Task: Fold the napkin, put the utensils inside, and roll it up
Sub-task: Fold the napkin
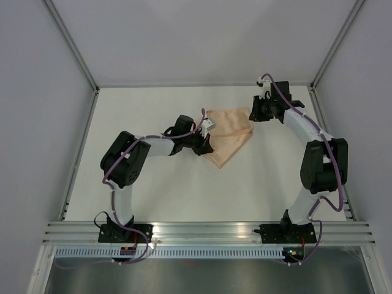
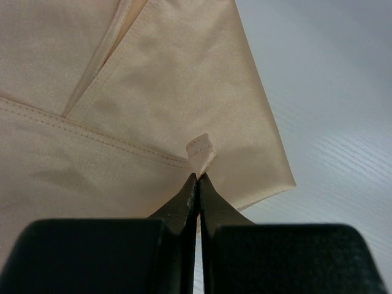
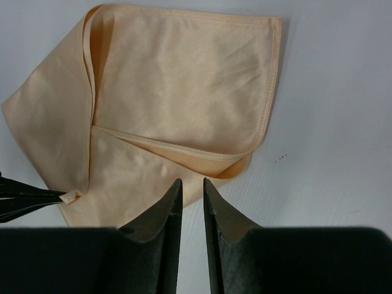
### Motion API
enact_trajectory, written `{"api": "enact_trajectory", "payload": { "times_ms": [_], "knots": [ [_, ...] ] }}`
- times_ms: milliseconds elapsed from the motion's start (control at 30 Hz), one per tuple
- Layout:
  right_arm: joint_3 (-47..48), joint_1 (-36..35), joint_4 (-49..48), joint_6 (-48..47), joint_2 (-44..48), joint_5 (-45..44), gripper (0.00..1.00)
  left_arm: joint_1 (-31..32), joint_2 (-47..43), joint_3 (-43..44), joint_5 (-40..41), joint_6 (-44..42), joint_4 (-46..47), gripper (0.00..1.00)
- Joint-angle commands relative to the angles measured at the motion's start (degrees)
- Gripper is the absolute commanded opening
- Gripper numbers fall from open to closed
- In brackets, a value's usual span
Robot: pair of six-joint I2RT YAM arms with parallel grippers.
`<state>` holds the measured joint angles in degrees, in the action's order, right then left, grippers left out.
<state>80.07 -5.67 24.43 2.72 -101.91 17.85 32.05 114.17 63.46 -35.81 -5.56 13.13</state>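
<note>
The peach-orange napkin (image 1: pixel 229 135) lies partly folded at the middle back of the table, with one flap laid over another. My left gripper (image 1: pixel 207 146) sits at its left edge, jaws shut on a small tab of the napkin's corner (image 2: pixel 201 152) that sticks out past the fingertips (image 2: pixel 191 184). The right wrist view shows the whole napkin (image 3: pixel 177 79) and that pinched corner (image 3: pixel 71 196) at the lower left. My right gripper (image 1: pixel 251 114) hovers at the napkin's far right corner. Its jaws stand slightly open, and nothing is between the fingertips (image 3: pixel 174 190). No utensils are in view.
The white table (image 1: pixel 159 190) is bounded by grey walls and metal posts at the back corners. An aluminium rail (image 1: pixel 208 231) carrying both arm bases runs along the near edge.
</note>
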Motion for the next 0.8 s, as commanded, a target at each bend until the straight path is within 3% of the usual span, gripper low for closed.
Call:
{"api": "enact_trajectory", "payload": {
  "times_ms": [0, 267, 767],
  "knots": [
    [2.4, -0.9, 0.5, -0.5, -0.8, -1.9, 0.25, 1.0, -1.8, -0.7, 2.2, -4.2, 0.2, 0.04],
    [2.8, -1.8, 0.8, -0.9, -1.4, -2.6, 0.25, 1.5, -3.4, -2.6, 4.3, -4.5, 1.3, 0.08],
    [3.2, -3.3, 1.3, -1.4, -1.8, -3.6, 0.25, 1.9, -7.5, -4.6, 5.1, -5.2, 0.8, 0.25]
  ]
}}
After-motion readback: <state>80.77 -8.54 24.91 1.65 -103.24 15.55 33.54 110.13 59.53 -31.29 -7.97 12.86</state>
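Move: The folded-in left corner of the napkin is in the left fingers, just above the cloth; the napkin's near tip lies about 6 cm back and 4 cm to that hand's right, some 2 cm lower, and the far end of the left fold roughly 19 cm ahead. The napkin's right-hand bend is about 3 cm to the right hand's right, level with it and 11 cm below; the far-right corner stands some 11 cm ahead and 2 cm to the right. The napkin's folded-in corner is let go where it has been laid: the left hand settles a last half centimetre, opens its fingers from shut to about a quarter, and eases about 1 cm back and 1 cm left, lifting again slightly at the end. Above the cloth, the right hand drifts about 1.5 cm left and a little down, fingers staying partly open, touching nothing. ##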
